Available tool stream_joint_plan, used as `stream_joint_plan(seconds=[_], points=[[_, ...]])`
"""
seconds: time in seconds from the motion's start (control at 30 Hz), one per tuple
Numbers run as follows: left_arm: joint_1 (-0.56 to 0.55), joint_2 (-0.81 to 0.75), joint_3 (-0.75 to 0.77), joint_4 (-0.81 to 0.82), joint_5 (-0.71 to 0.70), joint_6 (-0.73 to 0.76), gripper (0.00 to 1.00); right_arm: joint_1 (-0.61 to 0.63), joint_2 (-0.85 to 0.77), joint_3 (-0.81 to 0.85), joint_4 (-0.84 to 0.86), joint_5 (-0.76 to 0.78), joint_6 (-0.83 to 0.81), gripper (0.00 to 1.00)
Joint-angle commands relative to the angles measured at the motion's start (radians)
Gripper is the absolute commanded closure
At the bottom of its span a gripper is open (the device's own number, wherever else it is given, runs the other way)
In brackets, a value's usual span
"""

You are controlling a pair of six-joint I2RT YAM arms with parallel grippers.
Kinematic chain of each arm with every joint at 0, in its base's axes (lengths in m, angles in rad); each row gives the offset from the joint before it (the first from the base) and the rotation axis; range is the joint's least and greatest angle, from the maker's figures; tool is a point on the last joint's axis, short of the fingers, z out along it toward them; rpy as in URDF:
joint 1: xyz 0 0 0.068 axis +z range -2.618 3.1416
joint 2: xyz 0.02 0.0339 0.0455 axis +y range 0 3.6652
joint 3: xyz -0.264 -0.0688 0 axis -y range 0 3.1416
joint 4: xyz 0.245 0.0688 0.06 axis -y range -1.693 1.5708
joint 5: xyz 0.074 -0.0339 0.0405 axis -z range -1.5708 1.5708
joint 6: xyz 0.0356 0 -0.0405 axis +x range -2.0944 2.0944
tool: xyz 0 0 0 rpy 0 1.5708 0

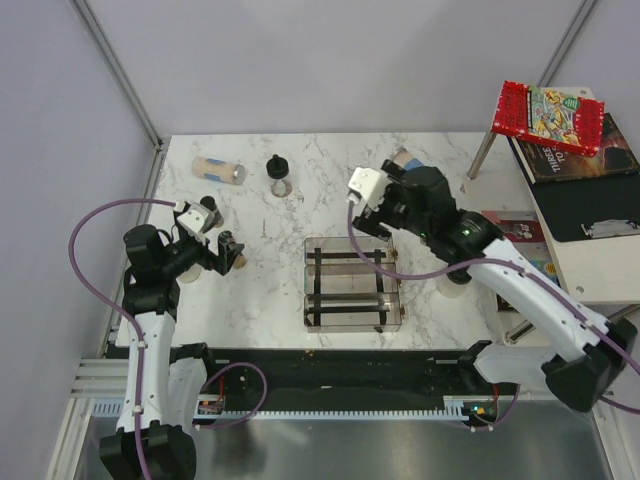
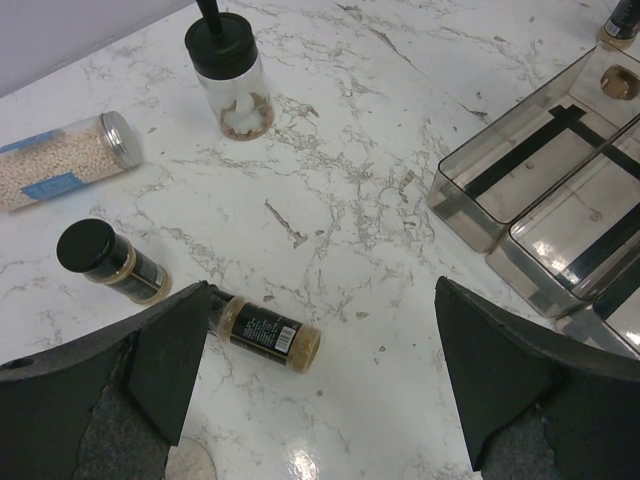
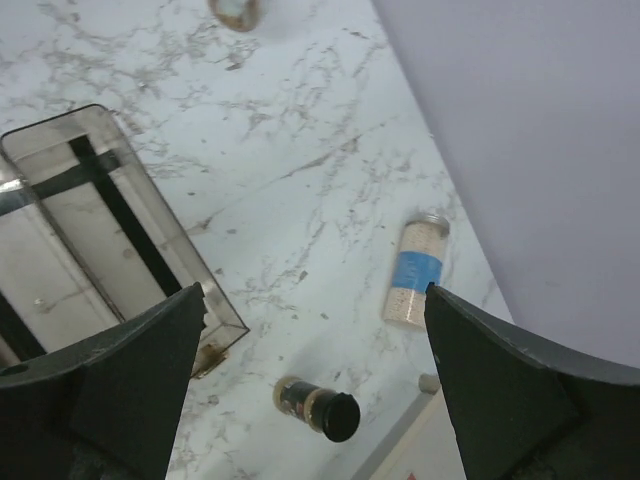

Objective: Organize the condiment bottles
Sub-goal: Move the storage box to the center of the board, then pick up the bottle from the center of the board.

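Note:
My left gripper [image 2: 320, 370] [image 1: 226, 250] hangs open over the table's left side. A brown spice bottle [image 2: 265, 332] [image 1: 240, 262] lies just inside its left finger, not gripped. A second spice bottle [image 2: 110, 262] stands further left. Beyond them are a black-lidded jar [image 2: 232, 85] [image 1: 280, 175] and a beige-filled, blue-labelled bottle [image 2: 65, 160] [image 1: 218, 170] lying on its side. My right gripper [image 3: 315, 370] [image 1: 378, 205] is open above a dark-capped spice bottle [image 3: 318, 408]. Another blue-labelled bottle [image 3: 415, 272] [image 1: 405, 160] lies near the back wall.
The clear three-compartment rack [image 1: 352, 283] [image 2: 560, 190] [image 3: 100, 230] sits at the table's centre front with nothing in it. Books and a red box [image 1: 550, 115] are stacked off the table's right side. Walls close in the back and left edges.

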Motion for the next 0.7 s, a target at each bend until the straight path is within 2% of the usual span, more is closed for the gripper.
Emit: stream_joint_plan(seconds=[0.0, 0.17, 0.3, 0.37, 0.5, 0.6, 0.67], points=[[0.007, 0.018, 0.018, 0.0, -0.025, 0.031, 0.01, -0.078, -0.195, -0.161, 0.095, -0.036, -0.001, 0.02], [0.004, 0.083, 0.09, -0.018, -0.085, 0.085, 0.0, -0.119, -0.401, -0.291, 0.101, -0.085, -0.044, 0.02], [0.002, 0.193, 0.23, -0.03, -0.101, 0.174, 0.0, -0.156, -0.55, -0.388, 0.115, -0.163, -0.068, 0.02], [0.002, 0.285, 0.293, -0.038, -0.111, 0.186, 0.0, -0.173, -0.578, -0.425, 0.112, -0.232, -0.061, 0.02], [-0.009, 0.469, 0.519, -0.084, -0.144, 0.229, 0.0, -0.207, -0.566, -0.461, 0.121, -0.331, -0.067, 0.02], [-0.047, 0.598, 0.64, -0.092, -0.216, 0.299, 0.0, -0.208, -0.543, -0.471, 0.133, -0.337, -0.072, 0.02], [-0.102, 0.672, 0.695, -0.093, -0.316, 0.347, 0.0, -0.208, -0.53, -0.487, 0.147, -0.34, -0.081, 0.02]])
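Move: The storage box, already set down on the near middle of the board, is some 10 cm back, 3 cm left and 24 cm below the right hand; a small dark-capped jar stands about 5 cm ahead and 18 cm right. From the left hand, the blue-banded bottle lies about 27 cm ahead, 8 cm left and 18 cm down. An upright spice jar is 13 cm ahead and 8 cm left, a lying one 4 cm ahead and 1 cm left. The storage box is left untouched as the right hand, empty and open, sweeps back and right about 7 to 9 cm each to above the box's right side, fingers tipping up, then sinks some 3 cm and levels a little. The left hand, also open, dips slightly, then speeds forward about 13 cm while rising 7 and drifting left, over the upright spice jar towards the blue-banded bottle, rolling its left side up some 15 degrees. ##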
